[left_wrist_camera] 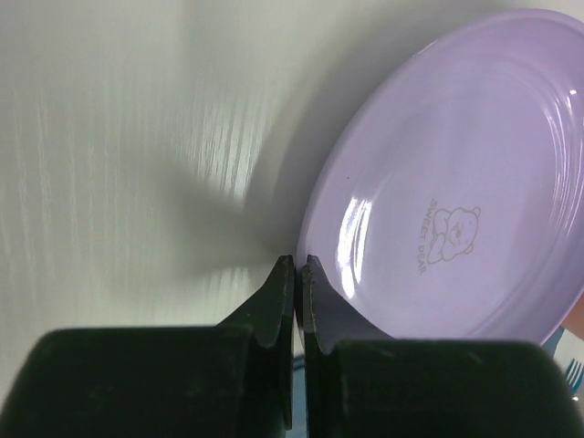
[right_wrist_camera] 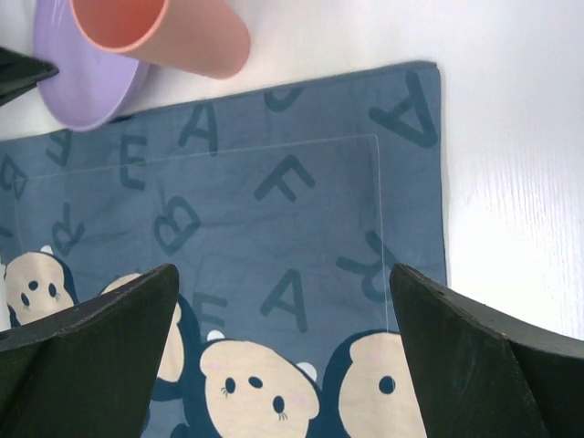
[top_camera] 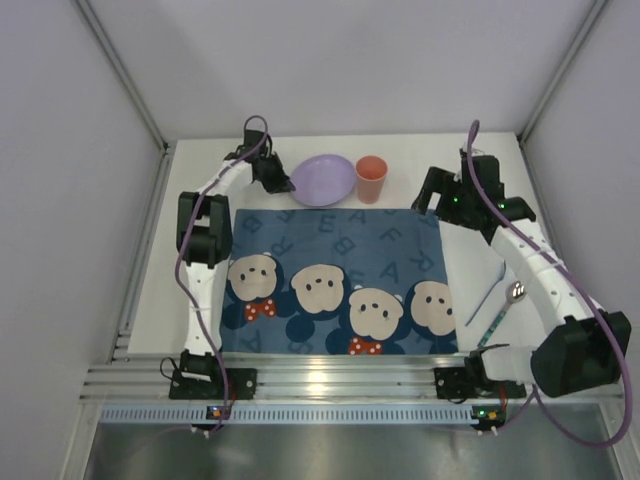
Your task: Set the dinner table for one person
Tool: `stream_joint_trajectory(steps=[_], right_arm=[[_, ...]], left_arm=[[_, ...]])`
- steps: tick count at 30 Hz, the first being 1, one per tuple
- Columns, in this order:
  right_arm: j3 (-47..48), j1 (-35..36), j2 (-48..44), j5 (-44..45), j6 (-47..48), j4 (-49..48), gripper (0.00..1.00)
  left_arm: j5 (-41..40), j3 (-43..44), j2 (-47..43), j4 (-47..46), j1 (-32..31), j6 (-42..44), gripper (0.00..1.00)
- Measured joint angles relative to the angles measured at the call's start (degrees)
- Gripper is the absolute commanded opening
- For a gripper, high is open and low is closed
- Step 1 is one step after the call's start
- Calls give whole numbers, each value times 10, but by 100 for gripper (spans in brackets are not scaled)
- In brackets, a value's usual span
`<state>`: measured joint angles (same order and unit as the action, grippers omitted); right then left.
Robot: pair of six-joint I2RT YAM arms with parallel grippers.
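Note:
A purple plate [top_camera: 323,180] [left_wrist_camera: 456,182] [right_wrist_camera: 82,82] lies on the white dinner table [top_camera: 165,290] [left_wrist_camera: 109,137] just behind the mat's back edge. My left gripper [top_camera: 274,180] [left_wrist_camera: 297,260] is shut on the plate's left rim, one finger over the plate and one outside it. An orange cup [top_camera: 371,179] [right_wrist_camera: 164,32] stands right of the plate. Above the back right corner of the dark blue bear mat [top_camera: 340,280] [right_wrist_camera: 274,182] hangs my right gripper [top_camera: 432,200] [right_wrist_camera: 283,269], wide open, with nothing between its fingers.
A spoon [top_camera: 508,302] and a blue fork [top_camera: 485,297] lie on the table right of the mat, beside the right arm. White walls close off the back and both sides. A metal rail [top_camera: 330,382] runs along the near edge.

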<state>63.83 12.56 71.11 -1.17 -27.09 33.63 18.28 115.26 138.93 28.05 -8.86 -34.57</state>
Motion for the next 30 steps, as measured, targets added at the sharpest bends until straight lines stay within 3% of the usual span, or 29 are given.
stream_joint_trajectory(steps=[9,14,18,25,30], right_arm=[[242,0,219,-63,25,-22,100],[397,0,355,-96,20,-23,100],[492,4,455,-97,20,-5,100],[529,15,529,-76,20,47,100],[528,26,533,-68,21,60,96]], left_arm=[[0,-77,-157,7,-1,34,0],[-11,-176,-302,21,-26,101,0],[-21,-264,-366,41,-75,141,0],[-29,-421,-397,71,-158,166,0],[-52,-443,-397,73,-183,166,0]])
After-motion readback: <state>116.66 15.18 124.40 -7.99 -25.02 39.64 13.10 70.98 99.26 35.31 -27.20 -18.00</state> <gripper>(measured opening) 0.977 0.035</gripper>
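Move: The left hand already pinches the plate's left rim, the plate's middle about 11 cm to its right and 3 cm ahead; the mat's middle, where the plate goes, lies some 32 cm back and 14 cm right, slightly below. The cup stands 25 cm right of that hand, 2 cm back. From the right hand the cup is roughly 20 cm ahead, 16 cm left and 11 cm down, the plate 15 cm left of the cup and 5 cm farther out. Left arcs the still-pinched plate up-and-over 25 cm back; open right reaches about 20 cm forward-left towards cup. ##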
